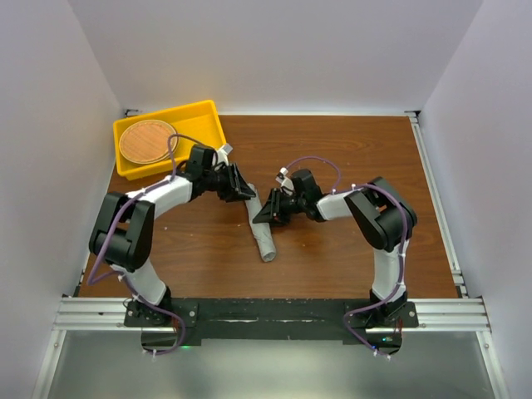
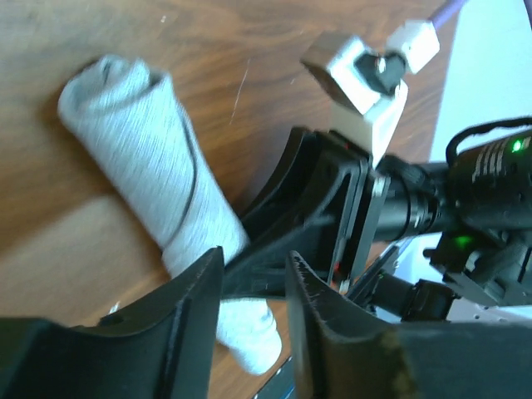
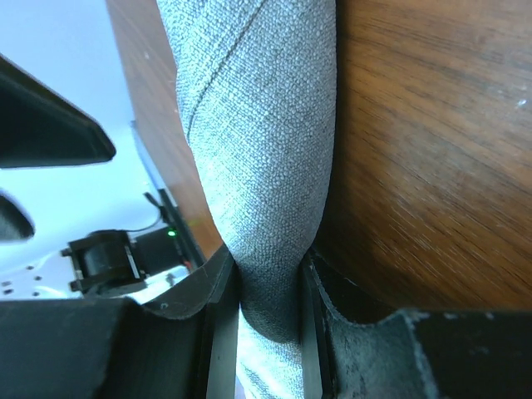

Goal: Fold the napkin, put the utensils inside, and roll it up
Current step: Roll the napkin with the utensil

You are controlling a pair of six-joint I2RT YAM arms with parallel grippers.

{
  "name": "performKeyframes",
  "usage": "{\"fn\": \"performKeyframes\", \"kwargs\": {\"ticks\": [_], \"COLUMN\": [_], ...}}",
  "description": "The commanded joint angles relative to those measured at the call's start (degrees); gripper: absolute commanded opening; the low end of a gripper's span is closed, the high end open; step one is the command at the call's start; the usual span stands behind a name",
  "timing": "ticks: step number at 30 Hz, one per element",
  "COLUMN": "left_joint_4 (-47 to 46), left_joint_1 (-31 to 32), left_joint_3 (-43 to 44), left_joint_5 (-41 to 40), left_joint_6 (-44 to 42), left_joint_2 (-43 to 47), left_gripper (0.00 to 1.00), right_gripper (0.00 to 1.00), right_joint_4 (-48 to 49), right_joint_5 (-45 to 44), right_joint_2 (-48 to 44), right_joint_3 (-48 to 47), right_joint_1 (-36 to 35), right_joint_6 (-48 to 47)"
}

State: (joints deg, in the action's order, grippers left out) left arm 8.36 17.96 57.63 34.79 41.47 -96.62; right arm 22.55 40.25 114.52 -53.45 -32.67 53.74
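Observation:
The napkin [image 1: 263, 237] lies rolled into a grey tube on the brown table, running from the middle towards the near edge. My right gripper [image 1: 265, 214] is shut on the roll near its middle, and the cloth [image 3: 258, 125] is pinched between both pads [image 3: 268, 278]. My left gripper [image 1: 243, 193] hovers at the far end. Its jaws [image 2: 253, 270] stand apart, and the roll's tip [image 2: 249, 337] and a right finger [image 2: 307, 199] show in the gap. The rest of the roll [image 2: 137, 125] stretches away up left. The utensils are out of view.
A yellow tray [image 1: 209, 116] sits at the back left and holds a round brown woven disc [image 1: 145, 141]. White walls close in the table on three sides. The two grippers are almost touching over the roll.

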Motion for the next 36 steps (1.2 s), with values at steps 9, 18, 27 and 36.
{"fn": "performKeyframes", "kwargs": {"ticks": [9,18,27,36], "left_joint_4": [-19.2,-17.3,-12.2,-8.6], "left_joint_1": [-0.7,-0.7,-0.7,-0.7], "left_joint_3": [2.7,1.1,4.5,5.8], "left_joint_5": [5.6,3.5,3.7,3.8], "left_joint_6": [7.6,4.9,4.5,4.9], "left_joint_2": [-14.6,-16.5,-17.6,-18.6], "left_gripper": [0.20,0.17,0.16,0.15], "right_gripper": [0.21,0.69,0.87,0.88], "right_joint_4": [-19.4,-53.8,-70.4,-74.1], "right_joint_5": [-4.8,-22.7,-50.7,-62.0], "right_joint_2": [-2.2,-5.0,1.8,8.5], "right_joint_3": [-4.7,-22.8,-39.7,-45.2], "right_joint_1": [0.1,-6.4,-18.0,-23.5], "right_joint_6": [-13.7,-29.7,-36.6,-35.6]}}
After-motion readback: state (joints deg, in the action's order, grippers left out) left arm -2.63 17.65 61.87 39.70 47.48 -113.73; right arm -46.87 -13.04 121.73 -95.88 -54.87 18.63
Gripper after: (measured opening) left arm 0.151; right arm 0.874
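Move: The far end of the napkin roll lies about 4 cm ahead of the left hand, 2 cm to its right and 6 cm below; the yellow tray is some 15 cm ahead and 21 cm left of that hand, 8 cm down. The right hand still pinches the roll about 1 cm ahead of its middle, at its own height; the roll's near end is about 11 cm back and 2 cm to this hand's right. Left sinks 6 cm, closing near the roll's far end; right lets go, lifts 4 cm, then straddles it fingers-down. ##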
